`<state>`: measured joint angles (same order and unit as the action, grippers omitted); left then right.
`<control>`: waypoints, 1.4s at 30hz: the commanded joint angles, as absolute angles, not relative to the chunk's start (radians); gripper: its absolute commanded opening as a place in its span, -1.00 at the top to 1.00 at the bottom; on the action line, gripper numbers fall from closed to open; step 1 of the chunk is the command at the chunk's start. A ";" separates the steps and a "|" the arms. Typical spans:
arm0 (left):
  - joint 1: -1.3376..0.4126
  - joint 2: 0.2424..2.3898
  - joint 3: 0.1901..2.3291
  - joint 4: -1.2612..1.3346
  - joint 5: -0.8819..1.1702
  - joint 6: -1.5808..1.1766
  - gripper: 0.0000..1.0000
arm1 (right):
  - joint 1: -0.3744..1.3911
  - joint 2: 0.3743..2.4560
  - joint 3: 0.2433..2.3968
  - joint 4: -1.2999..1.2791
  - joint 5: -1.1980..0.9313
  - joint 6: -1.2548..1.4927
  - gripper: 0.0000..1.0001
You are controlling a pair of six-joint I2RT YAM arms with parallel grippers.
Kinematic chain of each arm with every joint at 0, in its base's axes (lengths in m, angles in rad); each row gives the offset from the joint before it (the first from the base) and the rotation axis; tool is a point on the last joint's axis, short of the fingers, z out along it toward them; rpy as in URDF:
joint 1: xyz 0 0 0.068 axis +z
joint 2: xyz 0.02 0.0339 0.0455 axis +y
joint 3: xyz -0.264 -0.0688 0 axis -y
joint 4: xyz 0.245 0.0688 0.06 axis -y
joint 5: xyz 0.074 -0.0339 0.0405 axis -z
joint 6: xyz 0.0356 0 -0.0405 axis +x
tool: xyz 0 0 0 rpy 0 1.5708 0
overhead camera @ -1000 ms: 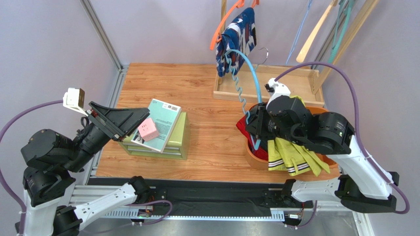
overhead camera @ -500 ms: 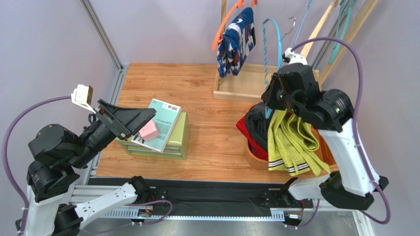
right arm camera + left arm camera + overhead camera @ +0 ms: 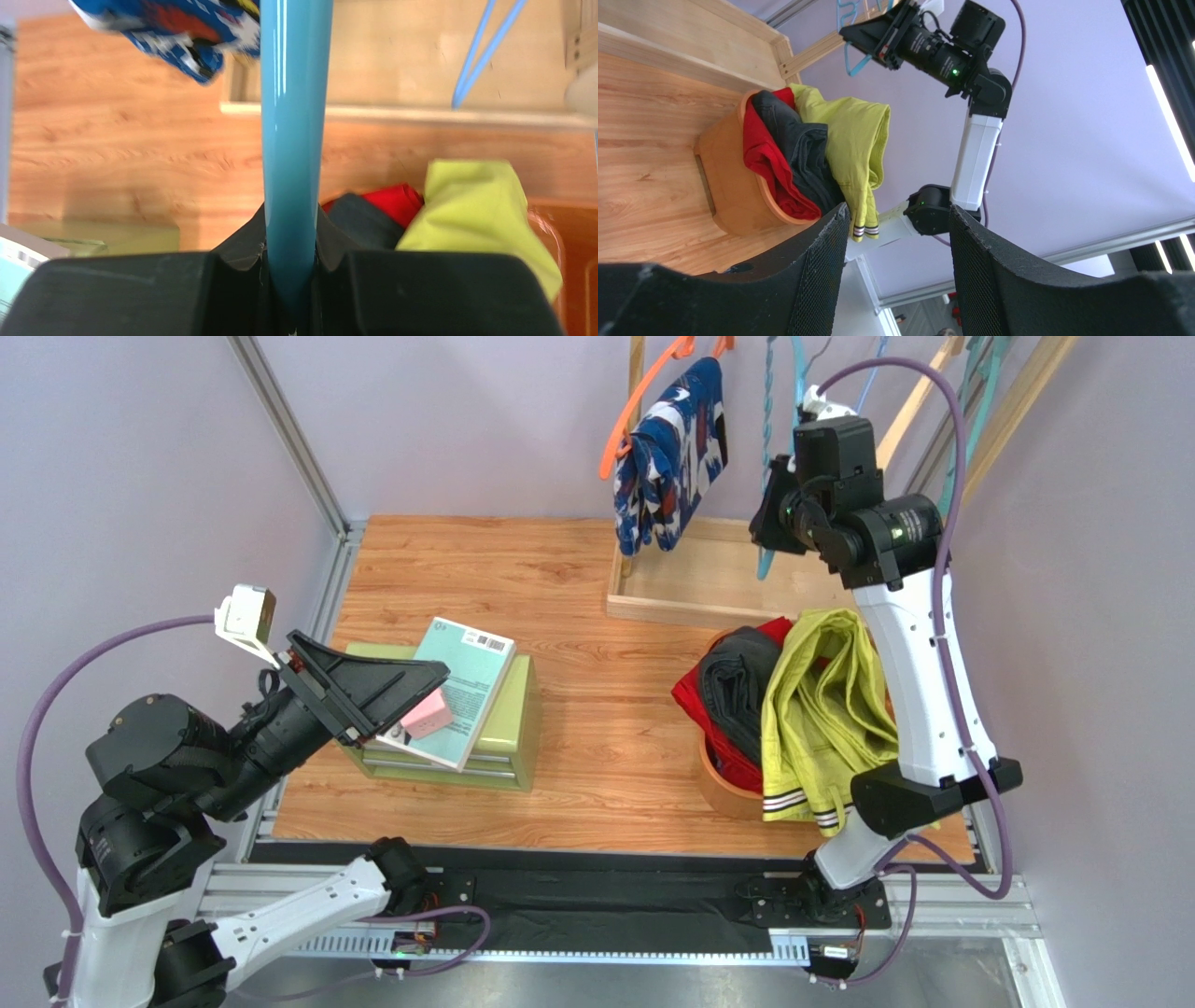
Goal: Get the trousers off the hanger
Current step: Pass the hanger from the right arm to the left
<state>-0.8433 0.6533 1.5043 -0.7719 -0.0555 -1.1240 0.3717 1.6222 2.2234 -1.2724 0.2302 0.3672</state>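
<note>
Navy patterned trousers (image 3: 673, 455) hang on an orange hanger (image 3: 631, 413) at the back rack; they also show in the right wrist view (image 3: 189, 28). My right gripper (image 3: 781, 511) is raised beside them, shut on a bare blue hanger (image 3: 769, 420), whose bar (image 3: 295, 126) is clamped between the jaws (image 3: 293, 238). Red (image 3: 701, 714), black (image 3: 737, 700) and yellow-green trousers (image 3: 828, 714) lie piled in an orange basket (image 3: 730, 791). My left gripper (image 3: 407, 686) hovers open at the left, with nothing between its fingers (image 3: 822, 280). The basket (image 3: 724, 189) is far to the right of it.
A green box (image 3: 512, 728) carries a book (image 3: 463, 686) and a small pink block (image 3: 425, 711), right under my left gripper. A wooden tray (image 3: 701, 588) forms the rack's base at the back. More bare hangers (image 3: 898, 420) hang at the upper right.
My right arm has lifted the blue hanger from over the basket up to the rack, next to the navy trousers. The left gripper has drifted slightly to the right.
</note>
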 commanded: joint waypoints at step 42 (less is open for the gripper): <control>-0.845 0.678 1.496 -0.772 0.048 -1.129 -0.18 | 0.043 1.924 2.490 -0.989 -0.370 0.526 1.00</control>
<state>-0.8433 0.6563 1.4860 -0.7952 0.0044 -1.1355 0.0498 1.9106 2.5252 -1.0969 -0.3172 0.5156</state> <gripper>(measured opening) 0.589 0.149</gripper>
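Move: The right hand holds the blue empty hanger near its near end. The rack's rail, out of view, should lie about 26 cm ahead, roughly level sideways, and some 10 cm above. The patterned trousers hang about 15 cm ahead, 14 cm left and 5 cm lower; the periwinkle hanger is some 15 cm ahead and 10 cm right, about level. From the empty left hand, that rail spot is roughly 50 cm ahead and 45 cm right, near its height. Keeping its closed grip on the blue hanger, the right hand carries it forward about 10 cm towards the rack rail, between the patterned trousers and the periwinkle hanger. It climbs about 3 cm early, dips partway, then rises again as the reach slows, while the wrist rolls some 25 degrees, its left side lifting. ##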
